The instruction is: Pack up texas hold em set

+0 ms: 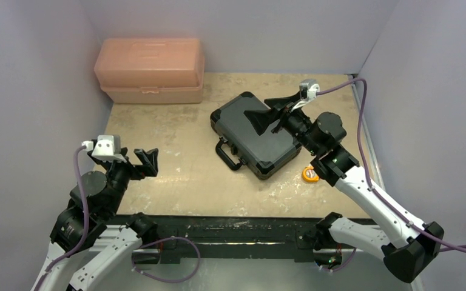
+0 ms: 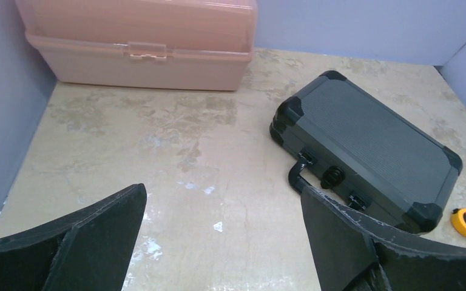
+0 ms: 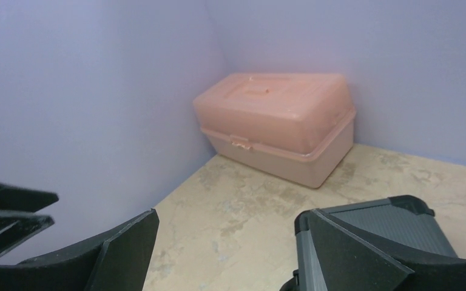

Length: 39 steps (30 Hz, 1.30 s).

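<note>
The texas hold em set shows as a black hard case (image 1: pixel 255 136) lying shut and askew on the table, right of centre, its handle (image 1: pixel 227 156) towards the near left. The left wrist view has the case (image 2: pixel 370 145) at the right. My left gripper (image 1: pixel 147 159) hovers open over bare table at the near left, well apart from the case; nothing lies between its fingers (image 2: pixel 223 191). My right gripper (image 1: pixel 267 112) stands open above the case's far side and holds nothing. In the right wrist view its right finger covers part of the case (image 3: pixel 394 221), and the gripper (image 3: pixel 230 213) gapes wide.
A large salmon-pink plastic box (image 1: pixel 150 70) stands shut in the far left corner against the walls. A small orange tape measure (image 1: pixel 310 174) lies just right of the case's near corner. Pale lavender walls close in the left, back and right sides.
</note>
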Available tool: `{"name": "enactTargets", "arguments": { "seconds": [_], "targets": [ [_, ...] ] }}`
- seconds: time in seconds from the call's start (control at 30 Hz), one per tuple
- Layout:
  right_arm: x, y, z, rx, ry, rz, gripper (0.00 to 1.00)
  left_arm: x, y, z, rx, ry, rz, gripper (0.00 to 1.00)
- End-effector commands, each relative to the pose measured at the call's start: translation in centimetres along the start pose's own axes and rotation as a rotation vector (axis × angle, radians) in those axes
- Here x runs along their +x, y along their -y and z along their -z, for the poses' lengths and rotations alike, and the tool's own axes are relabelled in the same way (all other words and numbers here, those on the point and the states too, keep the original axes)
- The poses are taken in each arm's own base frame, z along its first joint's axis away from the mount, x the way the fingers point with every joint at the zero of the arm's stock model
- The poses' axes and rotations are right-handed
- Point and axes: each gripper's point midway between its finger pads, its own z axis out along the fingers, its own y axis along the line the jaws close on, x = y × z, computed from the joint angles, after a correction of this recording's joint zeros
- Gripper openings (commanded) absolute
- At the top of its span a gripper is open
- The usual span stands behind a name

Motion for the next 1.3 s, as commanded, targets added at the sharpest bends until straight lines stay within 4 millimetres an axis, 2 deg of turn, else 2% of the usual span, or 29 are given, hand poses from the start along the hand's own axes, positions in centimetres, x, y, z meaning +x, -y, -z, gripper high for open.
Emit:
{"name": "enactTargets", "arguments": {
  "seconds": [0.0, 0.17, 0.63, 0.87, 1.27],
  "targets": [
    [-2.9, 1.1, 0.4, 0.100, 0.095, -0.004, 0.99, 0.6, -1.5, 0.2, -0.053, 0.025, -0.052, 1.00],
    [-3.3, 2.0, 0.9, 0.152, 0.117, 0.001, 0.99, 1.7, -2.2, 0.3, -0.076, 0.007, -0.071, 1.00],
    [-3.4, 5.2, 2.9, 0.331, 0.174, 0.001, 0.99, 2.2, -2.2, 0.4, -0.066, -0.010, -0.085, 0.99],
    [-4.3, 4.5, 2.7, 0.305, 0.188, 0.007, 0.99, 2.2, -2.0, 0.4, -0.053, -0.010, -0.080, 0.98],
    [-4.7, 4.2, 2.3, 0.285, 0.183, 0.034, 0.99, 2.3, -1.9, 0.5, -0.047, -0.013, -0.079, 0.98]
  ]
}}
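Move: The closed case lies askew on the table, its middle about 8 cm ahead of the right hand, neither left nor right, and some 34 cm below. Its handle is about 7 cm left and 1 cm ahead of that hand, and the yellow tape measure some 18 cm right and 5 cm back, both about 37 cm down. From the left hand, the case's middle is roughly 18 cm ahead, 33 cm right and 28 cm down. Heading rightward, high above the closed case and touching nothing, the right hand glides about 6 cm at nearly the same height, easing slightly forward as its wrist turns some 20 degrees clockwise, then stays there. The left hand, clear of everything, settles a little down and to its left. Both grippers stay wide open. ##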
